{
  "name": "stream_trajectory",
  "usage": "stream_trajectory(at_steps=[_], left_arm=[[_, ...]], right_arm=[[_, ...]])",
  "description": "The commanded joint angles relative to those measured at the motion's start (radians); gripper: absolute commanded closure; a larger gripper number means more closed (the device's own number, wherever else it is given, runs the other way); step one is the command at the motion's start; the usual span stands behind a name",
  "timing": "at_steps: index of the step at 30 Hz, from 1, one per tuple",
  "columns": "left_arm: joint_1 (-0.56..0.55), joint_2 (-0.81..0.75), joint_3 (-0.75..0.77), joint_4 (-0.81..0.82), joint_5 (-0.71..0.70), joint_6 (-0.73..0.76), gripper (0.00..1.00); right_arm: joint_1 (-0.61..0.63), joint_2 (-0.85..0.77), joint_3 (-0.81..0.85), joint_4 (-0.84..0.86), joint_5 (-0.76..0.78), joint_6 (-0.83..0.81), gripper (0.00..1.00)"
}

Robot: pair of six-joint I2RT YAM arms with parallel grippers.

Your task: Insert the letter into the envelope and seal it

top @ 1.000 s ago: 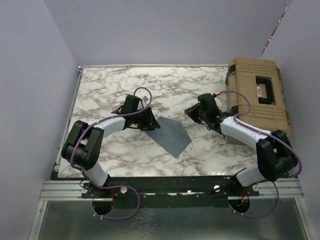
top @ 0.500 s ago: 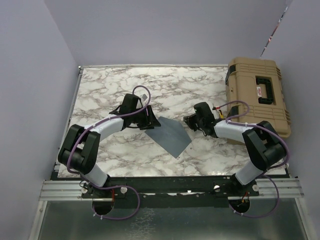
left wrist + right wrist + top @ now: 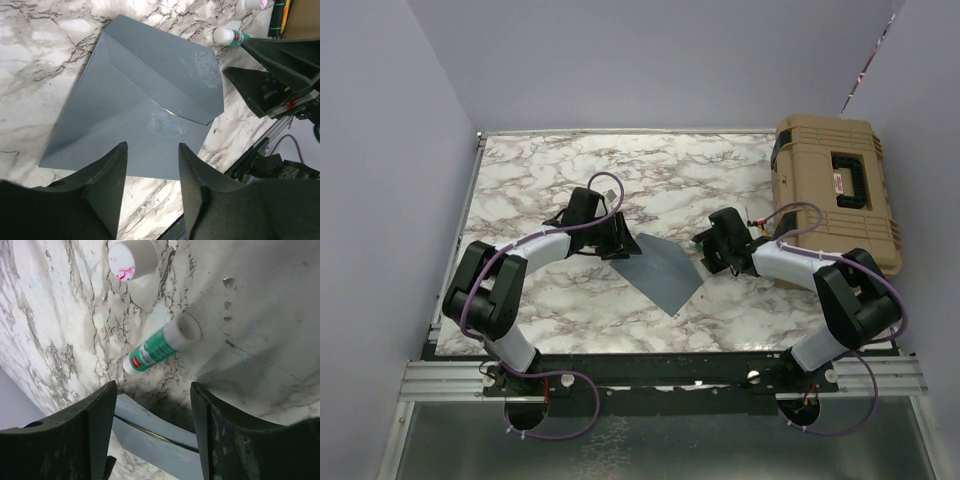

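The slate-blue envelope (image 3: 665,272) lies flat on the marble table (image 3: 550,180) between the two arms, with its triangular flap (image 3: 165,75) folded down and glue smears on it. The letter is hidden. My left gripper (image 3: 152,146) hovers over the envelope's left edge, open and empty. My right gripper (image 3: 153,386) is open just above the envelope's (image 3: 155,440) right corner, holding nothing. A green-and-white glue stick (image 3: 160,347) lies loose on the marble just beyond its fingertips. The stick's white cap (image 3: 132,260) stands farther off.
A tan hard case (image 3: 835,190) with a black handle sits on the table's right side, close behind the right arm. The purple walls close in on the left, the back and the right. A metal rail (image 3: 660,380) runs along the near edge.
My right gripper has dropped toward the envelope's right corner, and its jaws have opened wider. The left gripper and the envelope have hardly moved.
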Motion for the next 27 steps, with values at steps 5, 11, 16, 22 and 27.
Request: stream_trajectory(at_steps=[5, 11, 16, 22, 27], left_arm=[[-0.004, 0.046, 0.026, -0.002, -0.019, 0.036, 0.82], [-0.016, 0.084, 0.017, 0.005, -0.060, 0.067, 0.99], [-0.035, 0.112, 0.020, 0.005, -0.098, 0.090, 1.00], [-0.048, 0.138, 0.004, -0.009, -0.145, 0.091, 1.00], [-0.050, 0.140, -0.004, -0.029, -0.171, 0.091, 1.00]], right_arm=[[-0.008, -0.147, -0.007, -0.076, 0.006, -0.290, 0.54], [-0.007, -0.087, 0.033, -0.034, -0.121, -0.478, 0.82], [-0.008, -0.022, 0.080, -0.106, -0.115, -0.508, 0.87], [-0.007, 0.042, 0.131, -0.146, -0.159, -0.565, 0.90], [-0.009, 0.105, 0.178, -0.184, -0.316, -0.626, 0.92]])
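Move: About 6 cm to the right hand's left, level with it and 2 cm lower, lies the envelope flap, its outer edge nearer. The glue stick is some 3 cm to this hand's right and 1 cm back; the cap is about 7 cm right and 1 cm ahead. From the left hand, the envelope body's middle lies roughly 5 cm right, 2 cm back and 6 cm below, and the flap 10 cm right, 1 cm ahead. Shutting its empty fingers, the left hand sinks some 5 cm nearly straight down onto the envelope body. The right hand backs off and lifts about 3 cm clear of the loose glue stick, closing almost fully, then comes back down and edges left to the flap's outer edge, turning about 30 degrees counter-clockwise; whether it touches the flap can't be seen. ##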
